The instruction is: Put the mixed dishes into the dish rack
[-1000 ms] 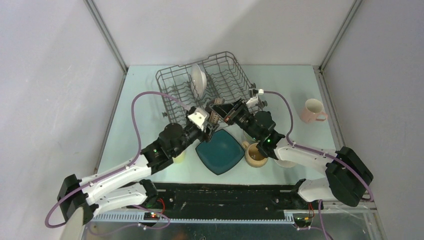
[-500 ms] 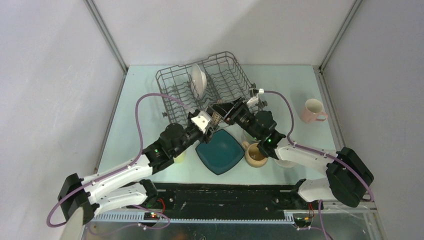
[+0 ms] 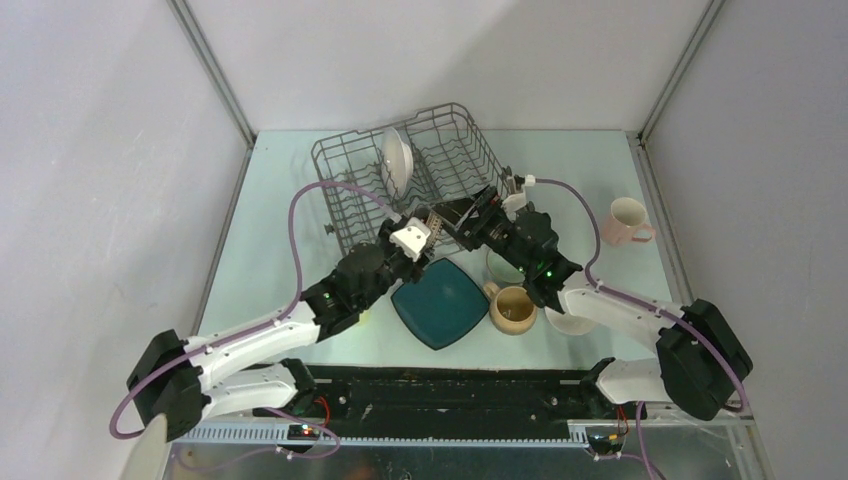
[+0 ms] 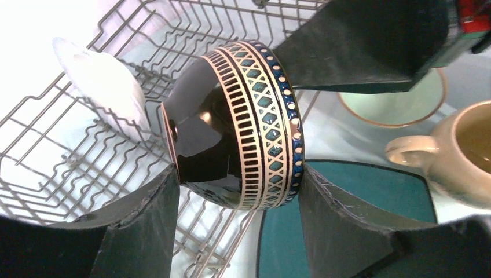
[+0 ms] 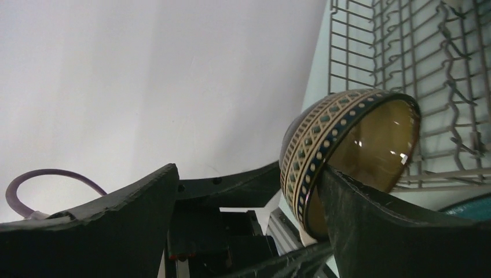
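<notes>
A brown bowl (image 4: 255, 133) with a cream and blue patterned rim hangs on its side over the near edge of the grey wire dish rack (image 3: 440, 150). My left gripper (image 4: 237, 179) is shut on it, one finger on the base and one on the rim. My right gripper (image 5: 249, 171) is open, with one finger against the bowl's rim (image 5: 370, 139) and the other well apart. A white dish (image 3: 396, 160) stands in the rack. On the table lie the dark teal square plate (image 3: 440, 300), tan mug (image 3: 512, 310), pale green bowl (image 3: 503, 268) and pink mug (image 3: 627, 220).
A white bowl (image 3: 570, 322) sits partly under my right arm. Grey walls close in the table on three sides. A black rail (image 3: 450, 385) runs along the near edge. The yellow mug is hidden under my left arm.
Both arms have moved up and to the right toward the rack with the bowl between them. The right arm's shift has uncovered the pale green bowl.
</notes>
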`<state>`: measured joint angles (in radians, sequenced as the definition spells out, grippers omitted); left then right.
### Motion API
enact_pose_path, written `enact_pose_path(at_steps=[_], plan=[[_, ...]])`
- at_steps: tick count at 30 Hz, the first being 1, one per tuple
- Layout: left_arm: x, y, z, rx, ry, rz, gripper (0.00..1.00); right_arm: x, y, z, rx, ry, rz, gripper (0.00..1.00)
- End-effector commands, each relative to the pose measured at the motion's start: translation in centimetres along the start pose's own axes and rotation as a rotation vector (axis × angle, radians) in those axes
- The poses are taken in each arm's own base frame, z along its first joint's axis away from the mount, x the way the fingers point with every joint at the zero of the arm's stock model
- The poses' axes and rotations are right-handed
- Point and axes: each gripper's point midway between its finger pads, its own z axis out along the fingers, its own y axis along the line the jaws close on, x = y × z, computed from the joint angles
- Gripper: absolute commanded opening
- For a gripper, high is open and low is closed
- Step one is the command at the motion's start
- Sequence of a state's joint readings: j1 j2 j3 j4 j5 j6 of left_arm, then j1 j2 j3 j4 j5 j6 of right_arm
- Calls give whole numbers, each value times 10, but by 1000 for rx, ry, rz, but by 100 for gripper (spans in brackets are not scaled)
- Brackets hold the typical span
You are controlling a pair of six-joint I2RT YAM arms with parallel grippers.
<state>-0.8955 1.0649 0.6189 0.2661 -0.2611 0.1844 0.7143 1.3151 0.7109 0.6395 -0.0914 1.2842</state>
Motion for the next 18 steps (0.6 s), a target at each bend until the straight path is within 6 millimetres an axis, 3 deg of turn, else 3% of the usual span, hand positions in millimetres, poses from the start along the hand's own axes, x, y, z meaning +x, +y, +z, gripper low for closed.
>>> enact_pose_path(at_steps=[1, 8, 18], plan=[[-41, 36, 3, -128, -110, -30, 0, -11, 4, -7, 32, -13, 12, 91], [-29, 81, 9, -302, 18, 52, 0, -25, -11, -16, 105, -34, -29, 92], [-3, 103, 34, -361, 185, 50, 0, -29, -25, -14, 124, -10, -91, 90]])
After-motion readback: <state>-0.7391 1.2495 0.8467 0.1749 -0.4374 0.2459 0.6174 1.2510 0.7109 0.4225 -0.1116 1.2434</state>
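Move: The left hand already grips the brown bowl; the rack's left section where it goes is about 13 cm left, 9 cm ahead and some 13 cm below. The white plate stands some 7 cm left and 15 cm ahead, 9 cm lower. The teal plate is about 16 cm back and 3 cm right, 18 cm down. From the open right hand, that section lies roughly 17 cm left, 6 cm ahead and 20 cm below. Sweeping forward-left about 9 cm, the left hand releases the brown bowl and shuts empty; the open right withdraws right-down. ##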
